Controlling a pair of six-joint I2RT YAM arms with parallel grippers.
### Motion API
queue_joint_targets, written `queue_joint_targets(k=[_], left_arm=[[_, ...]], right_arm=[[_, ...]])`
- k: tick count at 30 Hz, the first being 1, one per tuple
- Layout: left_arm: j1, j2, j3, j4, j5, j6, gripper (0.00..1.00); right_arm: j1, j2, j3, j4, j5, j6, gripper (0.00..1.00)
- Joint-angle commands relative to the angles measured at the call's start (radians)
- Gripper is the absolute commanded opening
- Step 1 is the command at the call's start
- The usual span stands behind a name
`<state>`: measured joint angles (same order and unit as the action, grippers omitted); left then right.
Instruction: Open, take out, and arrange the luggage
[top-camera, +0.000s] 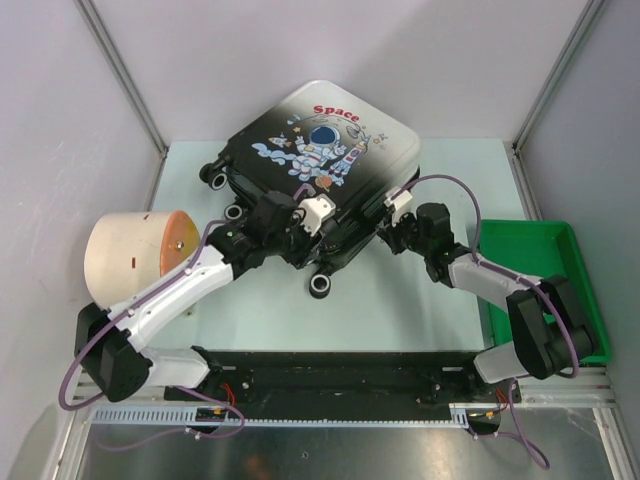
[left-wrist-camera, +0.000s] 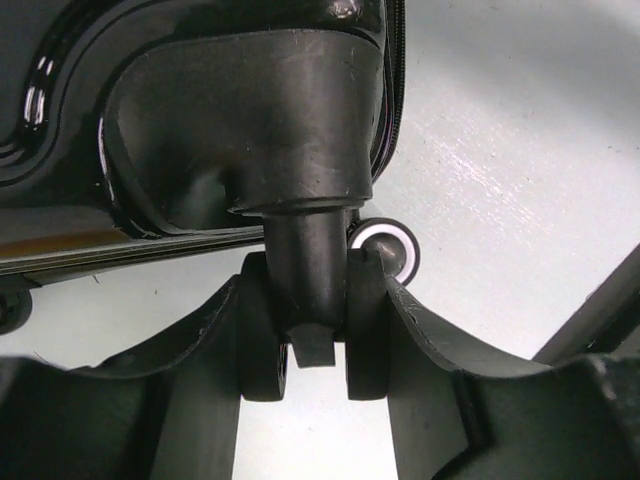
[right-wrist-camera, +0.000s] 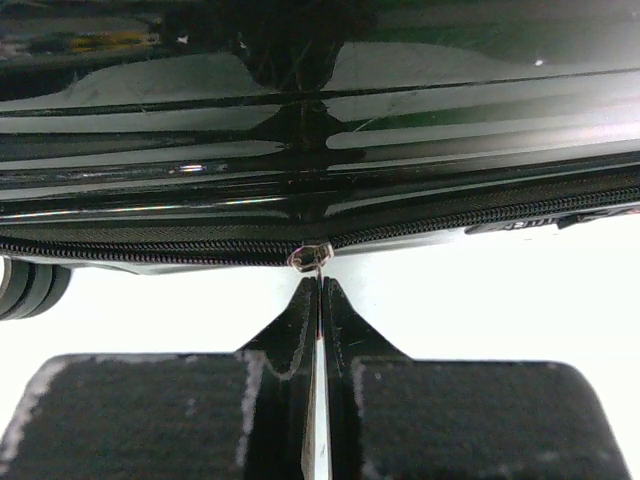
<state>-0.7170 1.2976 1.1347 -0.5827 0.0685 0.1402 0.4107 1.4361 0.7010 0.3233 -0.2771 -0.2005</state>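
Observation:
The luggage (top-camera: 330, 150) lies flat at the back middle of the table, astronaut print up, its shell fading from white to black. My left gripper (top-camera: 290, 222) is at its near-left black edge. In the left wrist view, the left gripper (left-wrist-camera: 315, 300) has a finger pressed on each side of a black post jutting from the luggage's corner. My right gripper (top-camera: 393, 215) is at the near-right edge. In the right wrist view, the right gripper (right-wrist-camera: 320, 292) is shut on the metal zipper pull (right-wrist-camera: 310, 258), which hangs from the closed zipper line (right-wrist-camera: 150, 250).
A beige cylinder with an orange face (top-camera: 130, 255) lies on its side at the left, close to my left arm. A green bin (top-camera: 545, 270) stands at the right edge. A white-hubbed wheel (top-camera: 321, 284) sticks out toward the near side.

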Motion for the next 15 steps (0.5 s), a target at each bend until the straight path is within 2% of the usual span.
queue_joint_targets(k=[1, 9, 13, 15], left_arm=[[-0.002, -0.106, -0.087, -0.123, 0.043, 0.148, 0.0], [-0.001, -0.28, -0.173, -0.265, 0.149, 0.243, 0.0], [0.007, -0.322, -0.185, -0.29, 0.111, 0.272, 0.0], [0.019, -0.324, -0.187, -0.293, 0.08, 0.288, 0.0]], right_arm=[[-0.067, -0.077, 0.002, -0.078, 0.098, -0.053, 0.0], [-0.033, -0.238, -0.055, -0.237, 0.088, -0.089, 0.0], [-0.009, -0.281, -0.084, -0.265, 0.141, -0.099, 0.0], [-0.065, -0.267, -0.081, -0.236, 0.164, -0.12, 0.0]])
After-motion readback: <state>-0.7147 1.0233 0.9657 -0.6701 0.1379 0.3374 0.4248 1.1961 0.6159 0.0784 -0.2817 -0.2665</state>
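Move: The left hand already grips the upper wheel mount; the luggage's middle lies about 16 cm ahead, 2 cm right and 5 cm below. The lower wheel is some 5 cm back, 2 cm right and 10 cm below it. From the right hand, shut on the zipper pull about 1 cm ahead and 1 cm left, the luggage's middle is about 15 cm ahead and 11 cm left, at its height. Both hands keep hold and draw back about 5 cm, left hand also 4 cm left, right hand slightly right. ##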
